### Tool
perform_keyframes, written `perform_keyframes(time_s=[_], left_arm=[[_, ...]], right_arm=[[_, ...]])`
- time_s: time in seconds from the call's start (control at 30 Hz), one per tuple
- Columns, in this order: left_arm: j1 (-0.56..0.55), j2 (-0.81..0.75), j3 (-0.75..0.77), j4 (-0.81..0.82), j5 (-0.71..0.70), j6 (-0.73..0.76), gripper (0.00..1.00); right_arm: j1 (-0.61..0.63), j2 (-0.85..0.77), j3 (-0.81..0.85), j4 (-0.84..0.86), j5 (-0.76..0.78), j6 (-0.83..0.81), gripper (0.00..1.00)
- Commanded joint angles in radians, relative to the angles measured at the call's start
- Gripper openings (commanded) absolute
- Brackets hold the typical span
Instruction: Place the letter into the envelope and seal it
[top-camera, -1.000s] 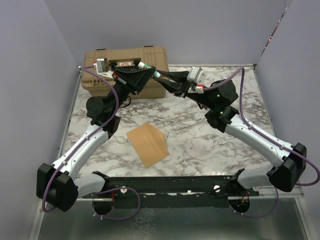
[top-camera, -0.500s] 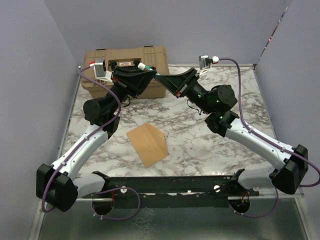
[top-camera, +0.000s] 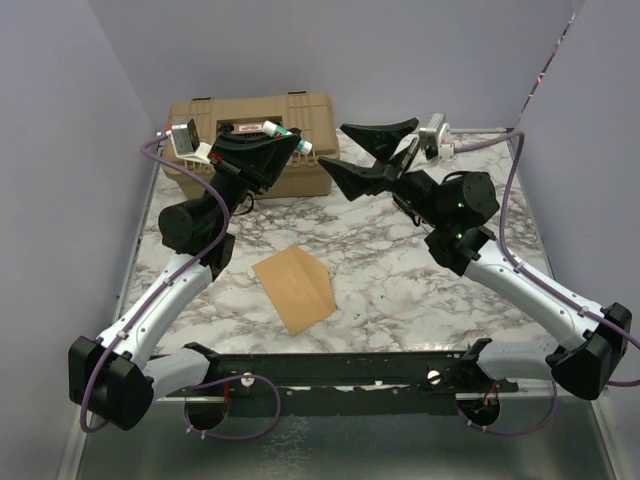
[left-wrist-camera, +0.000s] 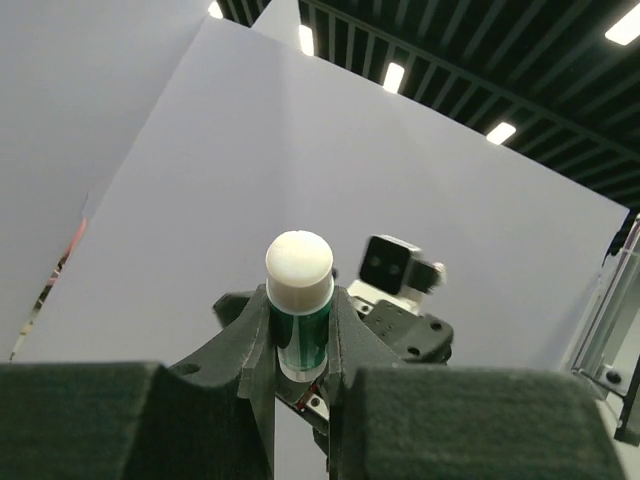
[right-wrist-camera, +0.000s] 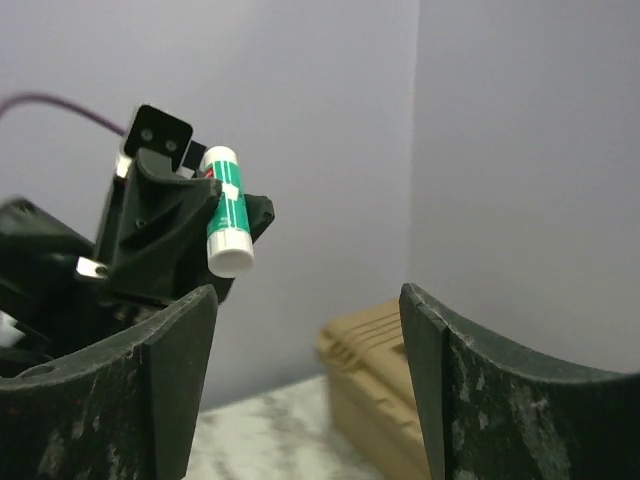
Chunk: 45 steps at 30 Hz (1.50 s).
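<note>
The orange-brown envelope (top-camera: 293, 288) lies flat on the marble table (top-camera: 400, 270), near the middle and in front of both arms. The letter is hidden. My left gripper (top-camera: 283, 143) is raised over the tan case and shut on a green and white glue stick (top-camera: 282, 130). In the left wrist view the glue stick (left-wrist-camera: 300, 300) stands between the fingers with its white cap up. My right gripper (top-camera: 362, 155) hangs open just right of the stick, its jaws wide apart with nothing between them. The right wrist view shows the glue stick (right-wrist-camera: 226, 215) up and to the left of the right gripper (right-wrist-camera: 310, 340).
A tan hard case (top-camera: 312, 108) stands against the back wall at the left and shows in the right wrist view as the tan case (right-wrist-camera: 370, 370). Grey walls close in the table on three sides. A black rail (top-camera: 340, 370) runs along the near edge.
The right gripper has opened and drawn back to the right, away from the glue stick. The left gripper has kept the stick and tilted slightly upward.
</note>
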Motion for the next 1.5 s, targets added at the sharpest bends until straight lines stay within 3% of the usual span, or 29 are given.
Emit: perform_keyframes(time_s=[0.0,0.23,0.3,0.5,0.8,0.87,0.97,1.1,1.2,1.47], left_arm=[[0.003,-0.035,-0.024,-0.099,-0.080,-0.105,0.00],[0.003,-0.043,-0.030,-0.134,-0.099,-0.156,0.00],[0.003,-0.040,-0.024,-0.144,-0.094,-0.154,0.00],[0.002,-0.030,0.006,-0.188,-0.078,-0.131,0.00],[0.003,-0.030,0.024,-0.201,-0.070,-0.114,0.00],[0.003,-0.030,0.025,-0.204,-0.066,-0.113,0.00],[0.004,-0.030,0.025,-0.206,-0.065,-0.111,0.00],[0.004,-0.031,0.028,-0.209,-0.059,-0.103,0.00],[0.004,-0.035,0.028,-0.209,-0.057,-0.082,0.00],[0.004,-0.087,0.008,-0.177,-0.045,0.178,0.00]], right_arm=[[0.003,-0.017,0.025,-0.067,-0.164,-0.665,0.76],[0.027,0.018,0.060,-0.116,-0.246,-0.989,0.73],[0.039,0.036,0.081,-0.127,-0.254,-1.038,0.67],[0.061,0.089,0.149,-0.187,-0.315,-1.091,0.49],[0.075,0.113,0.154,-0.196,-0.284,-1.120,0.45],[0.076,0.117,0.153,-0.176,-0.270,-1.104,0.38],[0.076,0.120,0.153,-0.134,-0.252,-1.058,0.15],[0.076,0.118,0.144,-0.080,-0.244,-0.970,0.01],[0.076,0.112,0.140,-0.022,-0.215,-0.807,0.00],[0.076,0.073,0.175,0.008,0.090,-0.041,0.00]])
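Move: The glue stick, upright and tilted, is still pinched in the left gripper, its middle practically between those pads. From the open right gripper the stick's middle lies about 6 cm left, 1 cm ahead and some 3 cm higher. Well below, the envelope lies roughly 5 cm back and 8 cm left of the right gripper, about 48 cm down; the toolbox is about 24 cm ahead, 16 cm left and 43 cm down. Roll the open right gripper about 60 degrees counter-clockwise, looking along its fingers, while bringing it some 4 cm left to the glue stick's lower end. Close the fingers on that end, then roll back clockwise about half as far. Keep the left grip on the stick, easing that hand a little forward and down as it tips forward, then partly back. ##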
